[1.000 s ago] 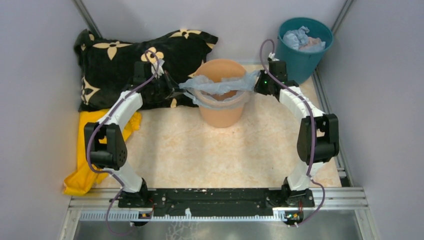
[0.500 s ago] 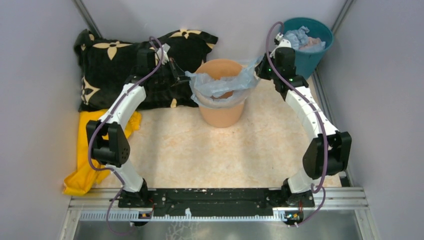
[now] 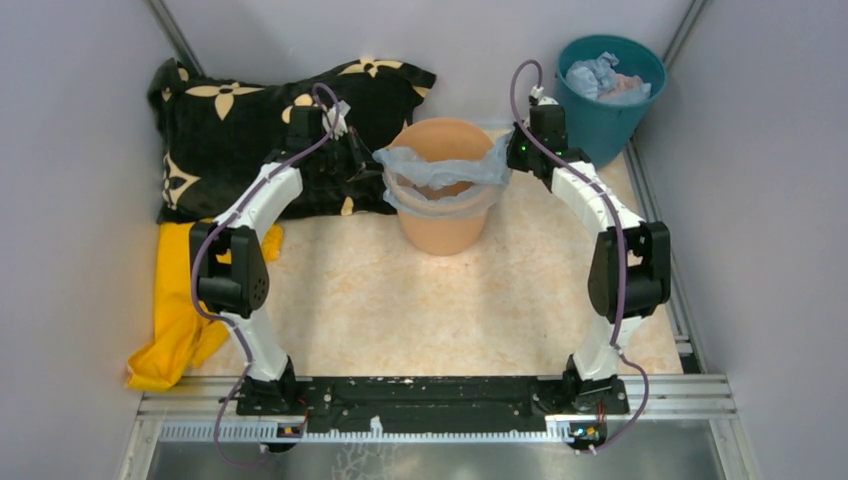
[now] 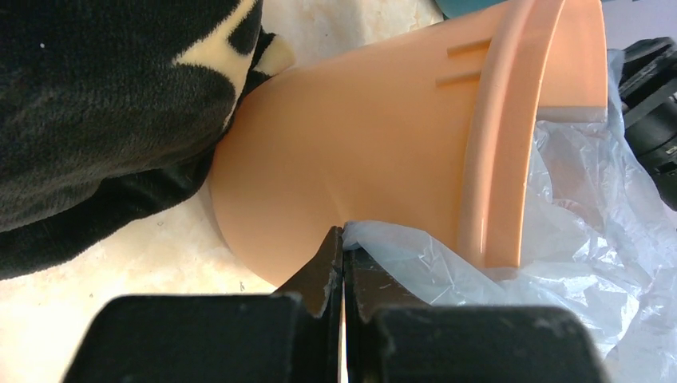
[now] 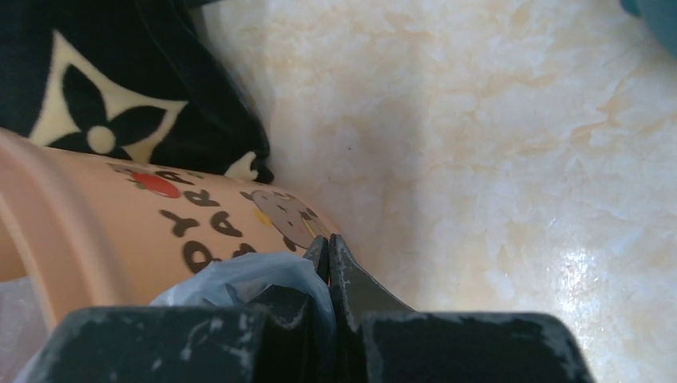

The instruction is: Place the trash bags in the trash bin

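The peach-orange trash bin [image 3: 443,228] stands upright at the back middle of the table. A pale blue trash bag [image 3: 440,172] is stretched across its mouth and hangs over the front rim. My left gripper [image 3: 372,160] is at the bin's left side, shut on the bag's left edge. In the left wrist view the film [image 4: 551,263] runs out from the pinched jaw tips [image 4: 343,239] beside the bin's wall [image 4: 359,144]. My right gripper [image 3: 510,155] is at the bin's right side, shut on the bag's right edge [image 5: 239,275], its tips [image 5: 328,243] against the printed side of the bin [image 5: 120,231].
A black cushion with cream flowers [image 3: 240,120] lies just left of the bin, touching it. A yellow cloth [image 3: 178,320] lies along the left wall. A dark teal bucket [image 3: 610,85] holding crumpled material stands in the back right corner. Grey walls close in both sides.
The right arm rose toward the teal bucket with the bag edge, then came back down beside the bin's rim. The left gripper moved only a little, staying beside the bin.
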Robot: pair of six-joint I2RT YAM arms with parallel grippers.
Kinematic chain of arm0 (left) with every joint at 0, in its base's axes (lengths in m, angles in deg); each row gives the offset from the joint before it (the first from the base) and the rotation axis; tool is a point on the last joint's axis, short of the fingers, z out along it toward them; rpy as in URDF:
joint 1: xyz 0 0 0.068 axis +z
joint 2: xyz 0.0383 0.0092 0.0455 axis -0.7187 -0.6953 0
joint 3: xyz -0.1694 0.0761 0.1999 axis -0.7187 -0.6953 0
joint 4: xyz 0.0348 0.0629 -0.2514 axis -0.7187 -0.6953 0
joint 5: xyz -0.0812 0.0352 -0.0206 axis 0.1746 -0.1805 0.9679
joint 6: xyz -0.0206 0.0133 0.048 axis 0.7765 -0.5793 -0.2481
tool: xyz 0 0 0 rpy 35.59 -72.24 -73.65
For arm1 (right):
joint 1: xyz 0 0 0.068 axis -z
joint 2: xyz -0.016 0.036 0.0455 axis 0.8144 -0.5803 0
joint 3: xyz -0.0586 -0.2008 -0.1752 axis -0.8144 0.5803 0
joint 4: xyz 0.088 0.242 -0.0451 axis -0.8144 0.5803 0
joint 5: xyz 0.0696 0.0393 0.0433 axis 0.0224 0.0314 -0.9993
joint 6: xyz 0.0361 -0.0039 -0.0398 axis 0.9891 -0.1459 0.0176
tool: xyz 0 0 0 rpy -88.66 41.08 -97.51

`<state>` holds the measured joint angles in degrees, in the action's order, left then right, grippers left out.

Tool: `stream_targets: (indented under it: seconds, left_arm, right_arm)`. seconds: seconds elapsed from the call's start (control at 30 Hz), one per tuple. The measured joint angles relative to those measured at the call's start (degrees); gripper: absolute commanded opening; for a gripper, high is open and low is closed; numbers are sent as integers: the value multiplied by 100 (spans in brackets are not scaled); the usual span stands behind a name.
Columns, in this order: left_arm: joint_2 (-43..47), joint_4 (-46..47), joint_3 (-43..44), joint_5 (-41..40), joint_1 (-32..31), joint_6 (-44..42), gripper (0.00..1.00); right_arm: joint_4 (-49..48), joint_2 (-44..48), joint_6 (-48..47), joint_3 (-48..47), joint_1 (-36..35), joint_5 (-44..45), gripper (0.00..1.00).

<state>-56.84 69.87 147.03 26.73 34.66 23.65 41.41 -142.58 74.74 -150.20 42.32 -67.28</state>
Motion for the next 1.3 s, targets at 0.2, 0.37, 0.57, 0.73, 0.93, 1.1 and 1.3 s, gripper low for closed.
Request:
stream_targets:
  seconds: [0.2, 0.37, 0.57, 0.73, 0.93, 1.1, 1.3]
  left_arm:
    - [-175, -11, 85, -55, -103, -57, 0]
    - [-404, -17, 177, -177, -258, -118, 0]
    - [-553, -15, 184, -356, -433, -179, 0]
    - [-553, 72, 72, -424, -579, -179, 0]
    - [-503, 35, -181, -433, -754, -229, 0]
    - [-195, -155, -485, -428, -802, -376, 0]
    - [251, -459, -654, -459, -820, -608, 0]
  right_arm:
    - [50, -337, 37, 0, 0, -76, 0]
    - [68, -407, 39, 17, 0, -98, 0]
    - [-94, -295, 42, 494, 37, -66, 0]
    - [-96, 68, 42, 1305, 33, -105, 0]
    - [-26, 769, 15, 2083, 24, -186, 0]
    - [111, 1434, -46, 2400, -35, -280, 1]
    - [605, 2179, -122, 2577, -181, -28, 39]
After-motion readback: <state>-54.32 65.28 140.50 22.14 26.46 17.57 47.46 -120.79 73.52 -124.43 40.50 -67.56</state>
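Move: Both hands already pinch the trash bag, one at each side of the orange bin. The bin stands about 14 cm to the right of the left hand, level with it fore and aft, its middle some 9 cm lower; the black cushion lies roughly 17 cm ahead and 18 cm left of that hand. From the right hand the orange bin is about 14 cm left and 1 cm back, the teal bin some 20 cm right and 17 cm ahead. Down first, then back towards the robot, both hands draw the bag along the orange bin's sides: the right sinks about 9 cm while pulling back, ends some 13 cm back after rising again, and starts opening its fingers on the bag. The left goes down and right towards the bin, then back some 6 cm, still pinching its edge of the bag. ##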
